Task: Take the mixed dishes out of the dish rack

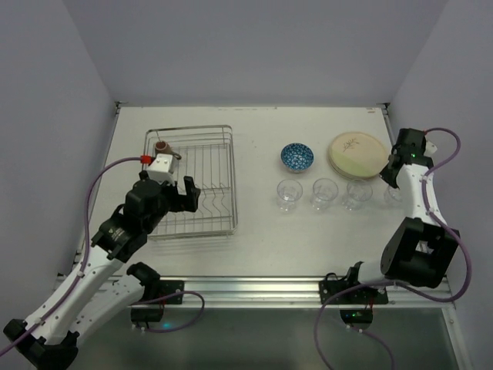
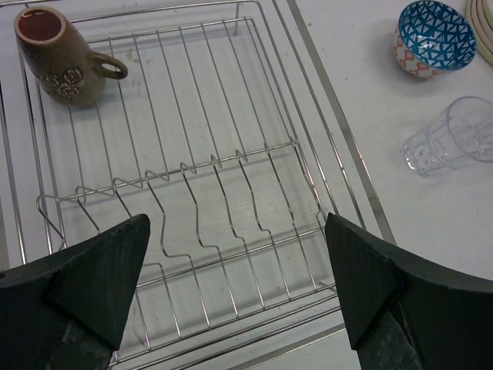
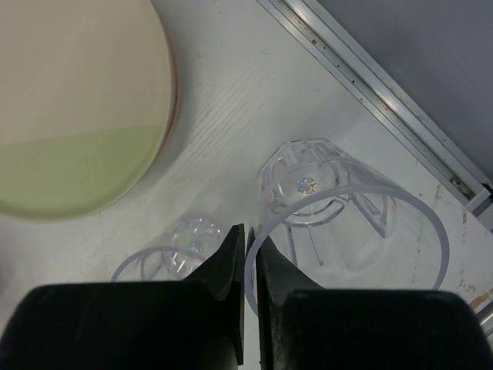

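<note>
The silver wire dish rack (image 1: 232,179) holds only a small brown mug (image 1: 162,146), upright in its far left corner (image 2: 60,58). My left gripper (image 1: 187,194) hovers open over the rack's near prongs (image 2: 231,231), with nothing between its fingers. To the right of the rack stand the blue-patterned bowl (image 1: 296,156), stacked cream plates (image 1: 357,153) and a row of clear glasses (image 1: 324,193). My right gripper (image 3: 250,243) is shut on the rim of the rightmost glass (image 3: 347,223), which is lifted off the table. A neighbouring glass (image 3: 166,258) is just to its left.
The table's metal edge rail (image 3: 385,100) runs close behind the held glass, near the right wall. A glass (image 2: 454,137) and the bowl (image 2: 433,37) lie right of the rack. Bare table shows in front of the glasses (image 1: 308,239).
</note>
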You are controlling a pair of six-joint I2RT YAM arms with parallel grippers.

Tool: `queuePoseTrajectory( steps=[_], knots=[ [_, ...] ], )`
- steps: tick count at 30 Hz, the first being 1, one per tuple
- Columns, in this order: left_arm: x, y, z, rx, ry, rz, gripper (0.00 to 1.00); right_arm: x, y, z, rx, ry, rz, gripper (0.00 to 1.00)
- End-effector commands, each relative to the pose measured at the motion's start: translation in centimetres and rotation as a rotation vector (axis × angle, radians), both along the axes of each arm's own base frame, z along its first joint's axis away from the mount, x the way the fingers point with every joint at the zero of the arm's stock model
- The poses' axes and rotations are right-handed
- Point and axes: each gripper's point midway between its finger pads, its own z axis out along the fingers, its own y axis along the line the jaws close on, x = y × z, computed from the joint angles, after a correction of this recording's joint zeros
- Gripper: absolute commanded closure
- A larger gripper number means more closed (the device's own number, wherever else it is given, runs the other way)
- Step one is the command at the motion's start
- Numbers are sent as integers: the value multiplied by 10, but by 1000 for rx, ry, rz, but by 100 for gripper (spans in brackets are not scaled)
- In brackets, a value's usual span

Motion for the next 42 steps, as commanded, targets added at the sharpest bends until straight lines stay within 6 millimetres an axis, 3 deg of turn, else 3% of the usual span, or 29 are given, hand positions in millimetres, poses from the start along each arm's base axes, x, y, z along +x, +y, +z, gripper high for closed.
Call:
queuePoseTrajectory(
  steps=[1,7,22,32,37,39,41,42],
  knots=[
    [2,0,3,11,-31,7,0,18,-14,2,-32,-58,-34,100],
    [1,-4,3,10,-28,-10,0,33,-9,-19,42,-53,-24,100],
    [3,-7,-4,27,-5,-22,0,37,-17,-63,47,78,-20,100],
    [3,-10,-5,24,-1,-37,0,42,-20,-60,38,72,-21,94],
    [3,-10,-6,26,2,-39,0,50,-19,-58,50,74,-6,89],
    [3,-10,-6,26,2,-39,0,51,-19,-60,55,77,-2,82],
    [3,-10,-6,28,4,-37,0,51,-19,-62,56,80,-2,73],
    [4,-10,-7,31,8,-38,0,50,-20,-62,54,86,-8,58]
  ],
)
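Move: The right hand pinches the last glass by its rim. The bare table spot for it puts the glass's middle some 12 cm below that hand, about 1 cm ahead and 2 cm to the right. The near glass stands about 9 cm left of that spot and level with it. The plate stack lies roughly 14 cm ahead of the hand, 8 cm left and 16 cm below. From the left hand the spot is about 66 cm right, 8 cm ahead and 20 cm down. Down and somewhat forward goes the right hand, lowering the rim-held glass about 7 cm towards the bare table between the near glass and the right-hand edge, fingers still shut. Then it stays at that height, edges a little farther forward and parts its fingers about a third of the way, letting go of the rim with one finger still on either side. ##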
